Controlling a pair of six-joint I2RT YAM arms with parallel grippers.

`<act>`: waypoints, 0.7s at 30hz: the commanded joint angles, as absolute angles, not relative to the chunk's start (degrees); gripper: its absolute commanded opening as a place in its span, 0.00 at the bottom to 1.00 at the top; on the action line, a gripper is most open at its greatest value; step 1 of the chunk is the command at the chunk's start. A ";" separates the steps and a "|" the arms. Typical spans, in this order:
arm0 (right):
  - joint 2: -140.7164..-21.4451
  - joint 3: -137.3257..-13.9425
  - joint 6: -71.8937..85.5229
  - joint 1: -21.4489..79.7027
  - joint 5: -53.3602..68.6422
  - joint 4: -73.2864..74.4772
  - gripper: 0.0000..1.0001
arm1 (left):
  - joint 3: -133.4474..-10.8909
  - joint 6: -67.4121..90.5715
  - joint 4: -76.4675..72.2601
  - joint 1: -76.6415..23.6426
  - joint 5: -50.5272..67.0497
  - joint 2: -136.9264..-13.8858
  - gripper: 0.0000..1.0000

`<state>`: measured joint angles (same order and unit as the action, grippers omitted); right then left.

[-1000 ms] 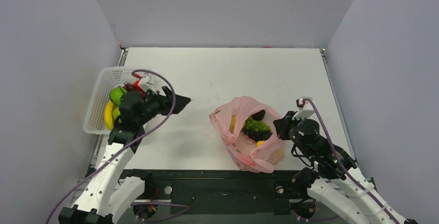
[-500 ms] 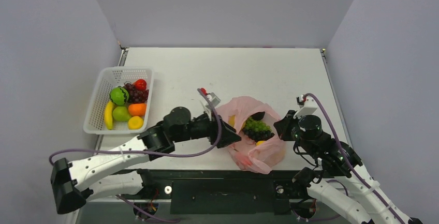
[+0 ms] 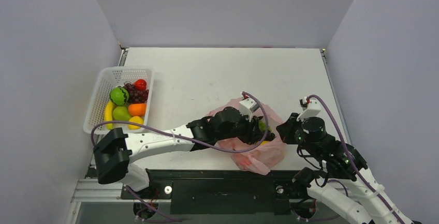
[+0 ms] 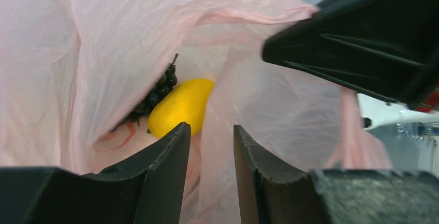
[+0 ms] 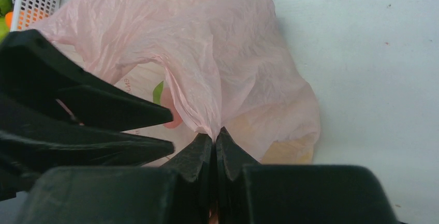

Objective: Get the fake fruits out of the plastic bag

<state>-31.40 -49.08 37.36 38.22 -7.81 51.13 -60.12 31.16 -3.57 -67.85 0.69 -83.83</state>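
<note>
The pink plastic bag (image 3: 259, 154) lies near the table's front edge. My right gripper (image 5: 215, 135) is shut on a pinch of its rim film, holding the mouth up (image 3: 282, 130). My left gripper (image 3: 260, 131) reaches into the bag mouth, jaws open a narrow way (image 4: 211, 128), with a loose fold of pink film (image 4: 217, 146) hanging between them. Just beyond its left fingertip lies a yellow fruit (image 4: 181, 107), with dark grapes (image 4: 155, 92) behind it. A yellowish fruit (image 5: 290, 151) shows through the bag's film.
A white mesh basket (image 3: 98, 97) stands at the left edge, holding a banana (image 3: 108, 115), a lime (image 3: 118, 95), an orange (image 3: 136, 109), a red fruit (image 3: 140, 84) and others. The left arm (image 3: 165, 137) stretches across the front of the table.
My left arm swung from over the basket across to the bag and pushed its gripper into the mouth, its jaws narrowing. The right gripper kept its pinch on the bag.
</note>
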 commanded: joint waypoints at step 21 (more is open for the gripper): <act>-27.29 -50.77 38.50 37.97 -7.95 48.11 0.00 | -65.40 33.46 -9.61 -66.80 3.56 -103.65 0.71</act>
<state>-27.88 -50.15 38.20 38.22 -7.42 51.05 -62.81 32.82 -6.28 -67.00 1.89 -102.59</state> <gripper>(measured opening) 0.003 0.689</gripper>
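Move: The lemon at the bottom of the bag lies about 15 cm below the left hand, some 4 cm to its right and 1 cm ahead. The black grapes lie beside it, about 5 cm ahead of the left hand and 3 cm to its right, also some 15 cm down. The bag rim pinched by the right hand is roughly 7 cm right of the left hand and 3 cm ahead, about level with it. From the right hand the lemon is some 15 cm down, 3 cm left and 2 cm back. The left hand sinks about 12 cm into the bag towards the lemon, edging some 3 cm to the right and tipping its fingers around 15 degrees more steeply down; late in the descent the fingers spread from about a third to two-thirds open, so that the tips come to either side of the lemon. The right hand keeps its shut grip on the bag rim and draws it up about 2 cm. ##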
